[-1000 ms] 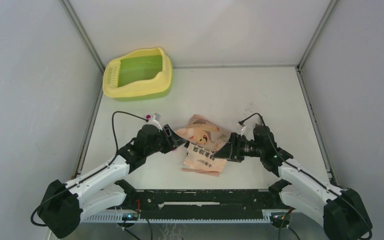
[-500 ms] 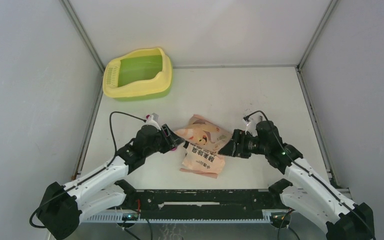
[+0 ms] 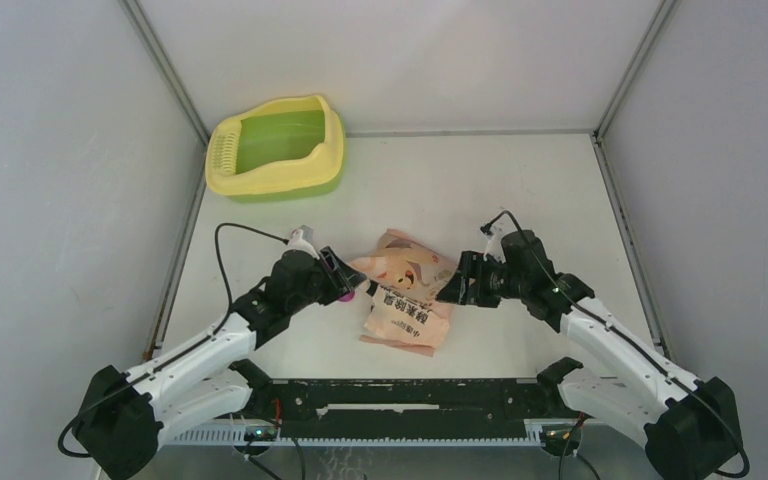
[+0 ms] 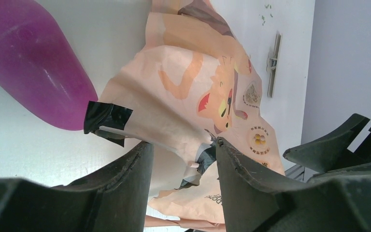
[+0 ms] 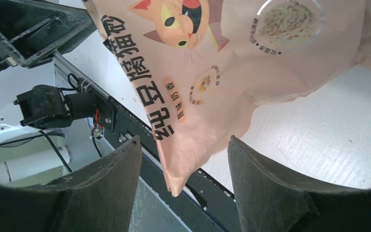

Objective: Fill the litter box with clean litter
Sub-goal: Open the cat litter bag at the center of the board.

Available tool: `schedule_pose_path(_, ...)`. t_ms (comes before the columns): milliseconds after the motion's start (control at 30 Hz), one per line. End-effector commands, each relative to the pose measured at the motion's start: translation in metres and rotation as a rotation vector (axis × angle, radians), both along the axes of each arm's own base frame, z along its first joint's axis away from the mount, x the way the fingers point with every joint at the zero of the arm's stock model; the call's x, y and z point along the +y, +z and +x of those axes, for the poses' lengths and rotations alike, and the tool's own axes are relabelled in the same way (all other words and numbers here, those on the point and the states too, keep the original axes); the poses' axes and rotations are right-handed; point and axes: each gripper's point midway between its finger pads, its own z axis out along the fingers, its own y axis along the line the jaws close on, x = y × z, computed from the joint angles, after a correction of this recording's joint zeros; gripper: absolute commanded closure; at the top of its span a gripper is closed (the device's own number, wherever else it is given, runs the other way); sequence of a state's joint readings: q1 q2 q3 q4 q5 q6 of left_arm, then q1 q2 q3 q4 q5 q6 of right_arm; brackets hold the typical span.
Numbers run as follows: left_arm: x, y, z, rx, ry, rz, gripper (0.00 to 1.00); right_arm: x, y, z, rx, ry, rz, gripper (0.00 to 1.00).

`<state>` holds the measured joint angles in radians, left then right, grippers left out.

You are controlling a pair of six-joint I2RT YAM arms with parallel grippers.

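Observation:
The litter box, yellow with a green basin, stands at the table's back left, and its basin looks bare. A flat pink-orange printed bag lies crumpled at the centre. My left gripper is at the bag's left edge. In the left wrist view this gripper is open, and the bag's black-taped torn edge lies across its fingertips. My right gripper is at the bag's right side. The right wrist view shows it open around a loose corner of the bag, not touching. A few tiny specks of clean litter dot the table.
A magenta scoop lies on the table just left of the bag, close under my left gripper and partly hidden. A black rail runs along the near edge. Grey walls close in on the left, back and right.
My right gripper has drawn back a little, away from the rail, still open. The bag's lower part has shifted slightly. The left gripper has drifted a touch toward the back.

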<state>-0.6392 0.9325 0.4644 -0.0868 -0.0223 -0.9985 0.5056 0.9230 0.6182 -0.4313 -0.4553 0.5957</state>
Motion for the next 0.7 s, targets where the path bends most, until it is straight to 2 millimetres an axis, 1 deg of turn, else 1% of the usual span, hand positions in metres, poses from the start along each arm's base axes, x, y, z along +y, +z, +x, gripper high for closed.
schedule_pose_path(0, -0.004, 0.037, 0.017, -0.096, 0.047, -0.066, 0.45, 0.005, 0.015, 0.015, -0.076, 0.009, -0.002, 0.28)
schedule_pose_path(200, -0.009, 0.036, 0.020, -0.086, 0.046, -0.085, 0.49, 0.006, 0.010, 0.018, -0.065, 0.011, -0.008, 0.28)
schedule_pose_path(233, -0.010, 0.040, 0.022, -0.102, 0.049, -0.100, 0.51, 0.006, 0.010, 0.017, -0.063, 0.012, -0.009, 0.28)
schedule_pose_path(333, -0.012, 0.045, 0.024, -0.117, 0.052, -0.117, 0.54, 0.007, 0.008, 0.018, -0.060, 0.015, -0.014, 0.28)
schedule_pose_path(500, -0.017, 0.045, 0.026, -0.110, 0.042, -0.130, 0.61, 0.007, 0.007, 0.018, -0.062, 0.020, -0.015, 0.28)
schedule_pose_path(567, -0.018, 0.045, 0.026, -0.107, 0.040, -0.134, 0.68, 0.006, 0.007, 0.019, -0.062, 0.018, -0.015, 0.28)
schedule_pose_path(667, -0.019, 0.045, 0.026, -0.106, 0.037, -0.135, 0.74, 0.006, 0.007, 0.020, -0.065, 0.016, -0.013, 0.28)
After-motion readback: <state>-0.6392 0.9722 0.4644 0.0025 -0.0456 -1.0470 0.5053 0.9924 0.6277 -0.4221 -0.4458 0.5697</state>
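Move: Just off the left fingertips, about 1 cm farther out, 2 cm to the right and 1 cm lower, lies the taped mouth edge of the cat litter bag. The bag's body lies some 8 cm to that hand's right, 3 cm back and 6 below; the scoop's blade about 4 cm left, 2 back, 9 below. For the right hand, the bag's right corner sits roughly 5 cm below, 2 back and 1 right. Easing forward by about 1.5 cm and slightly up, the left hand brings its fingers around the bag's mouth edge and narrows them from half open to about a third, the edge between the tips. The right hand sinks some 1.5 cm towards the bag's right corner, fingers staying wide open around it without gripping. ##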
